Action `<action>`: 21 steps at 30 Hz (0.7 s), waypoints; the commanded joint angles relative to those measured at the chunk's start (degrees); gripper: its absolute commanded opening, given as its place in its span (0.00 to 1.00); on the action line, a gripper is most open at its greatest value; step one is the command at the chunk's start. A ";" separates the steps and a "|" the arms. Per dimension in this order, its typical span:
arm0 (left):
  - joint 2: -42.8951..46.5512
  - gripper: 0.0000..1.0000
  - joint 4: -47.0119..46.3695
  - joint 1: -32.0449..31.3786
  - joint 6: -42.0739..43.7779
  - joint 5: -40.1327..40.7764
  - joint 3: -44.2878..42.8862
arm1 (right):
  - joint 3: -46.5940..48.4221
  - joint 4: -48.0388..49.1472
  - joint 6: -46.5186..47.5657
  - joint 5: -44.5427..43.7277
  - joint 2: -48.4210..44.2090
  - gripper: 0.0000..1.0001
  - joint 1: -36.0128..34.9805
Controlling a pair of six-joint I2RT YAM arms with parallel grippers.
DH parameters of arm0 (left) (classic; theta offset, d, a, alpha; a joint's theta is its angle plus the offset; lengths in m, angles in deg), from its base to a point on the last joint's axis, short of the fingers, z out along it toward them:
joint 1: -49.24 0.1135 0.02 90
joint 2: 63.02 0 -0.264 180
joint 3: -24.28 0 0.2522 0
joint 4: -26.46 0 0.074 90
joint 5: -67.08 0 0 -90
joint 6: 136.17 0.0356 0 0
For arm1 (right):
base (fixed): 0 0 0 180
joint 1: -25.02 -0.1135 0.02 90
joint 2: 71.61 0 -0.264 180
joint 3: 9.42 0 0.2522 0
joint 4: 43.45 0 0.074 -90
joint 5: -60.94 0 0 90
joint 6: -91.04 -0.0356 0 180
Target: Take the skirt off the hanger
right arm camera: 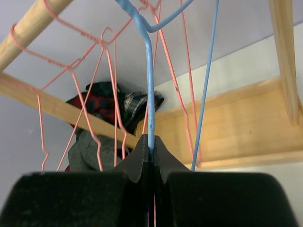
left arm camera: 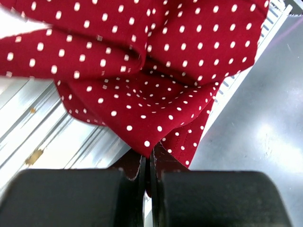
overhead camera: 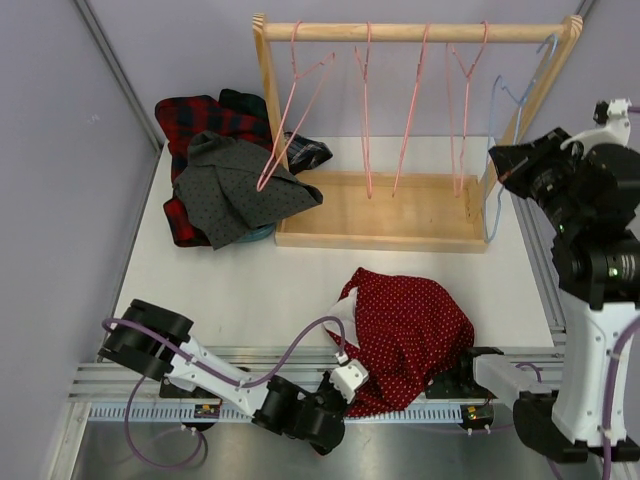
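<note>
The red white-dotted skirt (overhead camera: 405,325) lies crumpled on the table near its front edge, off any hanger. In the left wrist view the skirt (left arm camera: 142,71) fills the upper half, and my left gripper (left arm camera: 147,161) is shut on a fold of its hem. From above, the left gripper (overhead camera: 348,382) sits at the skirt's lower left corner. The blue wire hanger (overhead camera: 497,150) hangs bare at the rack's right end. My right gripper (overhead camera: 503,165) is shut on it; in the right wrist view the blue hanger (right arm camera: 149,85) runs up from between the tips of the right gripper (right arm camera: 150,144).
A wooden rack (overhead camera: 400,32) stands at the back with several empty pink wire hangers (overhead camera: 365,110) on its rail. A pile of clothes (overhead camera: 235,175), grey dotted and red plaid, lies left of the rack. Metal rails run along the table's front edge (overhead camera: 250,360).
</note>
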 commanded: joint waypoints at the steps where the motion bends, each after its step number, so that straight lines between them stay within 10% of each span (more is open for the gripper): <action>1: 3.18 0.00 2.00 -2.05 -5.78 6.87 -0.03 | 6.88 9.52 3.53 -3.85 6.26 0.00 0.07; 10: 5.73 0.00 12.97 -5.92 -13.52 11.53 -0.82 | 12.34 15.59 4.94 -8.33 19.98 0.00 0.07; 21: 6.87 0.00 21.94 -7.15 -12.91 16.81 -6.52 | -2.77 18.66 5.47 -9.48 15.79 0.00 0.07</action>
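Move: For the right hand, holding the blue hanger, the free rail spot lies roughly 17 cm ahead, 3 cm right and 12 cm above; the nearest pink hanger hangs some 16 cm ahead, 4 cm left, and the right post's top is 17 cm ahead, 9 cm right, 11 cm up. From the left hand, gripping the red skirt, the clothes pile is about 42 cm ahead, 28 cm left, slightly higher; the skirt's bulk spreads 8 cm ahead, 13 cm right, slightly lower. Carry the blue hanger forward about 14 cm with the right hand, rising some 3 cm on the way, then sink about 8 cm to bring its hook down over the rail beside the right post, grip kept shut. Meanwhile keep the left fingers pinched on the skirt and draw it about 4 cm left, lifting slightly at the end. ##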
